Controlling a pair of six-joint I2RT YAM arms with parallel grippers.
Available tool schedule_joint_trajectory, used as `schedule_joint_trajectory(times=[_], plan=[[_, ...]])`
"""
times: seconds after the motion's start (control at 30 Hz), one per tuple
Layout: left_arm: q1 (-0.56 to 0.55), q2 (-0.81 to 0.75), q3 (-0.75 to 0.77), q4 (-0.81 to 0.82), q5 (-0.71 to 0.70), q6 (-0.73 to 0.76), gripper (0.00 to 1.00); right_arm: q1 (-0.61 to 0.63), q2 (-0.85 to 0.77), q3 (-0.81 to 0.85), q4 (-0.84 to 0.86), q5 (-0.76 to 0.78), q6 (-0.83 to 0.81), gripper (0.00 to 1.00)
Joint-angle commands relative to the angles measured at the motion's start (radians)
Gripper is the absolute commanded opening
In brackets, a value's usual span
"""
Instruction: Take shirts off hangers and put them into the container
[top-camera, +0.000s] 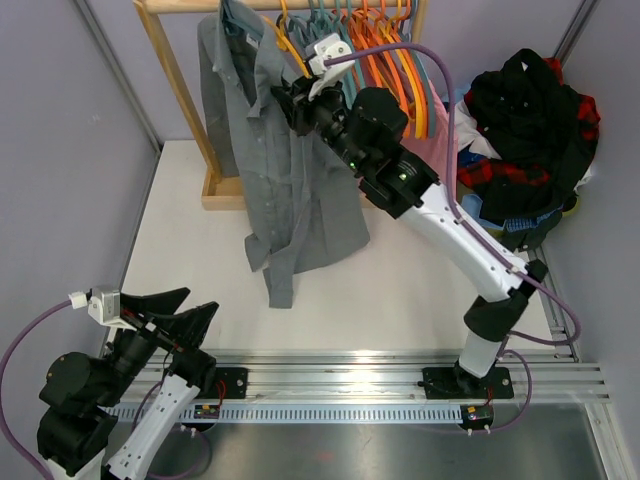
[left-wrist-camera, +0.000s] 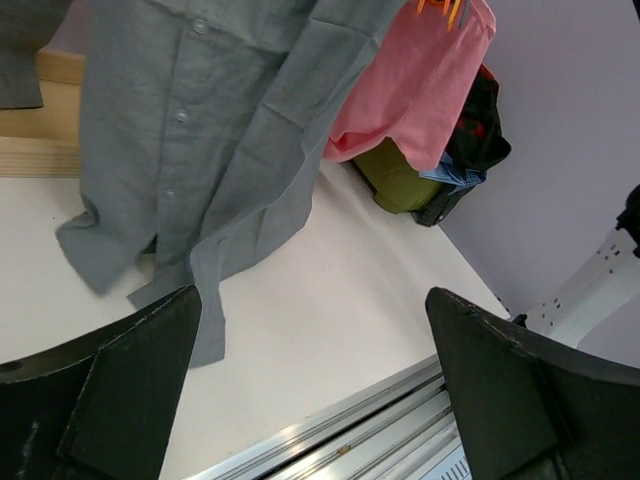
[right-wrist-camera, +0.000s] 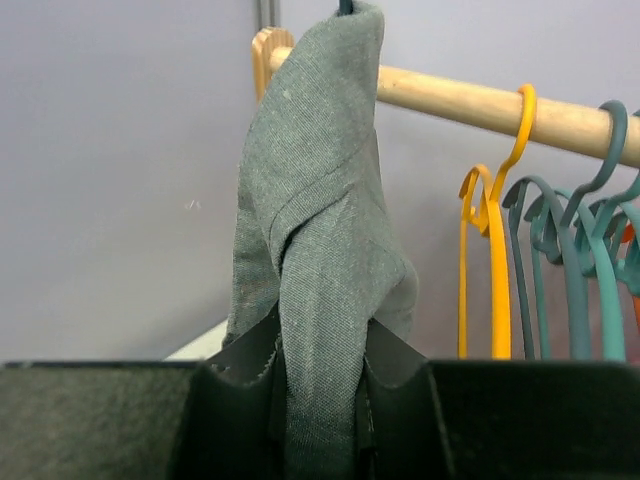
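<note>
A grey shirt (top-camera: 285, 170) hangs from the wooden rail (right-wrist-camera: 450, 100), and its hem and one sleeve trail on the white table. My right gripper (top-camera: 284, 100) is raised to the shirt's shoulder and is shut on a fold of the grey shirt (right-wrist-camera: 320, 220), with cloth bunched between the jaws. The hanger under the shirt is almost wholly hidden. Bare orange and teal hangers (top-camera: 385, 40) crowd the rail to the right. The yellow-green container (left-wrist-camera: 395, 180) stands at the far right, with black and plaid shirts (top-camera: 530, 125) heaped in it. My left gripper (top-camera: 195, 305) hangs open and empty near the table's front edge.
A pink garment (left-wrist-camera: 420, 90) hangs beside the container. The rack's wooden post and base tray (top-camera: 222, 190) stand at the back left. Purple walls close in on both sides, and a metal rail (top-camera: 350, 375) runs along the front edge.
</note>
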Motion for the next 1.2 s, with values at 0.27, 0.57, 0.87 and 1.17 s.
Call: schedule_joint_trajectory(times=[0.27, 0.57, 0.87, 1.17], plan=[[-0.003, -0.055, -0.019, 0.145, 0.051, 0.12, 0.99, 0.155, -0.593, -0.51, -0.471, -0.05, 0.03, 0.0], [-0.003, 0.007, -0.1, 0.381, 0.284, 0.205, 0.99, 0.233, -0.84, -0.867, -0.667, -0.26, 0.288, 0.0], [-0.003, 0.198, -0.237, 0.745, 0.74, 0.07, 0.99, 0.287, -0.885, -0.922, -0.649, -0.413, 0.309, 0.0], [-0.003, 0.313, -0.147, 0.597, 0.709, 0.271, 0.99, 0.288, -0.953, -0.931, -0.657, -0.488, 0.305, 0.0]])
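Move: The grey shirt on its hanger, already off the rail, hangs from the right fingers, its middle some 26 cm ahead, 13 cm right of the left hand and about level with it. It is bound for the table's front middle, about 32 cm back, 10 cm right and 50 cm below the right hand. The yellow hanger is about 12 cm ahead of the right hand, the pink shirt some 12 cm ahead, 25 cm right and 20 cm lower. The grey shirt and its hanger, still pinched in the right fingers, are swept fast about 30 cm back from the rack, some 25 cm down and a little right, the wrist tipping down and turning counter-clockwise; the hand rises slightly at the end. The open left gripper swings about 10 cm right, turning some 35 degrees clockwise and tilting up, to face the hanger's hook without touching it. ##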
